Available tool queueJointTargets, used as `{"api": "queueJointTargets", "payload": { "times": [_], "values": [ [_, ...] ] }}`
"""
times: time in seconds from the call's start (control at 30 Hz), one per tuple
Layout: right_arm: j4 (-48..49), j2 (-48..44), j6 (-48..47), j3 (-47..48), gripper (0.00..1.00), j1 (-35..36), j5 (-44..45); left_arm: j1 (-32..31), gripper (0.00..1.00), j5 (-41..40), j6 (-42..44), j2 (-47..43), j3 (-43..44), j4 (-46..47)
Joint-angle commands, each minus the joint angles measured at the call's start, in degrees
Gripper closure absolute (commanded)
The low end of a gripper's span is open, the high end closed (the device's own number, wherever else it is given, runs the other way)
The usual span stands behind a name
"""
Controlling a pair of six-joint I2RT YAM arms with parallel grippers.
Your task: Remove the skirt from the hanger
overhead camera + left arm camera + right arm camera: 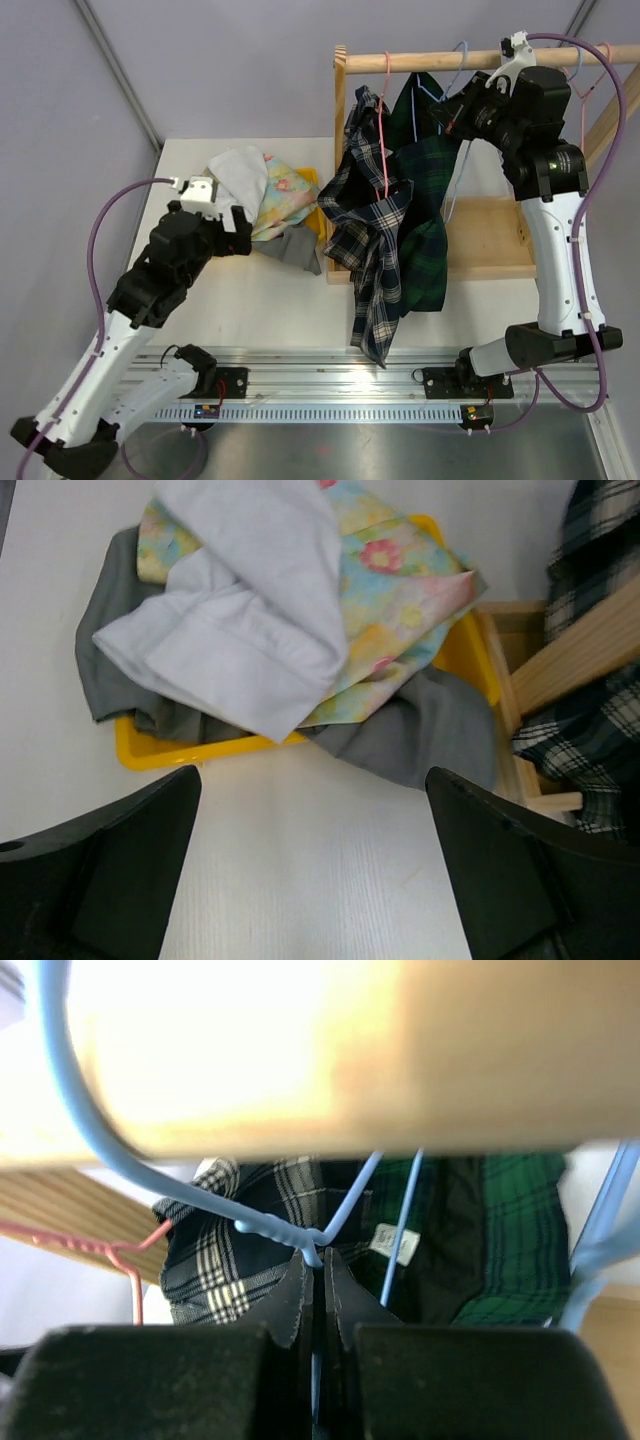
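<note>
A dark green plaid skirt (425, 230) hangs on a blue wire hanger (455, 190) from the wooden rail (420, 60). My right gripper (458, 118) is up under the rail at that hanger. In the right wrist view its jaws (320, 1257) are shut on the blue hanger (270, 1228) just below the twisted neck, and the green skirt (510, 1230) hangs behind. My left gripper (248, 232) hovers open and empty over the table (312, 880), with its fingertips (185, 780) near a yellow tray (160, 750).
A black-and-white plaid garment (375, 250) hangs on a pink hanger (385, 120) left of the skirt. The yellow tray holds white (250, 610), floral (400, 590) and grey (430, 730) cloths. The wooden rack's base (490, 235) lies under the rail. More wire hangers (590, 70) hang at the rail's right end.
</note>
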Motion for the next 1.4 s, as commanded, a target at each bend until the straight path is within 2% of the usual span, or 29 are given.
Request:
{"api": "queueJointTargets", "payload": {
  "times": [0.0,0.03,0.07,0.1,0.13,0.17,0.23,0.27,0.33,0.37,0.43,0.47,0.57,0.7,0.83,0.93,0.97,1.0,1.03,1.1,1.2,1.3,1.37],
  "values": [
    [-1.59,-0.02,-1.88,8.94,1.0,0.28,3.15,-15.59,0.01,-10.45,2.99,3.88,13.2,2.58],
    [-2.38,0.07,-2.41,10.19,1.0,0.37,3.51,-20.42,0.01,-14.75,5.43,6.08,21.16,1.79],
    [-3.52,-0.28,-2.59,12.03,1.0,0.28,4.12,-28.82,0.01,-21.32,7.46,11.58,26.63,-0.39],
    [-4.14,-0.54,-2.77,12.57,1.0,0.19,4.3,-32.21,0.01,-23.13,8.35,14.34,31.39,-1.72],
    [-4.67,-0.98,-2.85,13.01,1.0,0.37,4.65,-35.21,0.01,-23.76,9.05,17.06,41.35,-3.82],
    [-5.37,-2.03,-2.86,13.19,1.0,0.28,4.74,-41.07,0.01,-24.89,9.85,20.13,45.63,-4.63],
    [-5.9,-4.48,-2.77,11.96,1.0,0.28,4.65,-47.07,0.01,-27.09,12.4,27.35,55.28,-3.59],
    [-5.99,-5.46,-2.77,11.26,1.0,0.37,4.65,-51.71,0.01,-26.58,14.32,29.29,57.43,-2.88],
    [-5.82,-7.74,-1.98,8.37,1.0,0.19,4.92,-55.09,0.01,-24.04,15.74,34.82,60.95,-1.65],
    [-5.9,-9.93,-1.72,7.31,1.0,0.28,4.74,-57.28,0.01,-19.41,15.57,36.41,62.1,-0.69],
    [-5.99,-11.96,-0.84,4.93,1.0,0.28,4.57,-59.13,0.01,-15.17,14.08,39.93,61.94,1.94],
    [-6.51,-13.8,-0.66,4.49,1.0,0.28,4.39,-60.62,0.01,-11.32,13.55,40.9,60.89,5.18],
    [-8.18,-16.61,-0.48,3.7,1.0,0.28,4.39,-63.87,0.01,-6.29,10.47,42.66,54.13,13.08],
    [-11.61,-18.56,-0.92,6.15,1.0,0.28,4.74,-67.66,0.01,-7.06,9.68,44.59,46.31,19.44],
    [-13.81,-21.28,-0.92,6.51,1.0,0.28,4.92,-68.81,0.01,-7.85,7.84,46.44,44.36,21.03],
    [-13.55,-23.3,-0.4,5.02,1.0,0.28,5.27,-69.34,0.18,-7.68,7.04,46.44,42.78,23.04],
    [-13.46,-23.74,-0.31,3.97,1.0,0.28,5.44,-69.43,0.31,-7.5,6.95,46.27,42.51,23.66],
    [-13.38,-24.09,-0.13,3.53,1.0,0.28,5.53,-69.69,0.59,-7.5,6.95,46.18,42.33,24.02],
    [-12.85,-24.62,0.04,3.09,1.0,0.19,5.62,-70.21,0.75,-8.29,6.95,46.01,42.33,24.54],
    [-12.41,-24.89,0.13,1.85,1.0,0.28,6.14,-71.0,1.0,-9.61,7.48,45.74,42.6,24.55],
    [-10.66,-25.24,0.13,0.36,1.0,0.19,7.72,-73.37,1.0,-11.37,8.01,44.95,42.25,24.28],
    [-8.46,-24.37,-0.04,0.09,1.0,0.28,9.22,-78.72,1.0,-14.0,9.05,44.42,41.81,23.58],
    [-7.14,-23.05,-0.31,0.97,1.0,0.28,10.18,-84.52,1.0,-18.04,10.02,44.68,41.54,22.88]
  ]
}}
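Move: The green plaid skirt hangs from the blue hanger whose neck my right fingers already pinch. Its middle is about 17 cm below my right hand, 4 cm back and 2 cm left. The rail runs just above, some 4 cm up and 3 cm ahead; the navy plaid skirt hangs about 13 cm left, 6 cm back and 18 cm down. From my open left hand, the green skirt is roughly 38 cm right, 8 cm ahead and 3 cm higher. Keeping my pinch on the hanger neck, I lift my right hand about 5 cm and draw it some 18 cm back, edging right, so the hook leaves the rail. Meanwhile I swing my open left hand some 40 cm right and 20 cm back in a high arc, up then down, turning about 65 degrees clockwise, close its fingers on the lower part of the green skirt and tug it a few centimetres farther back. ##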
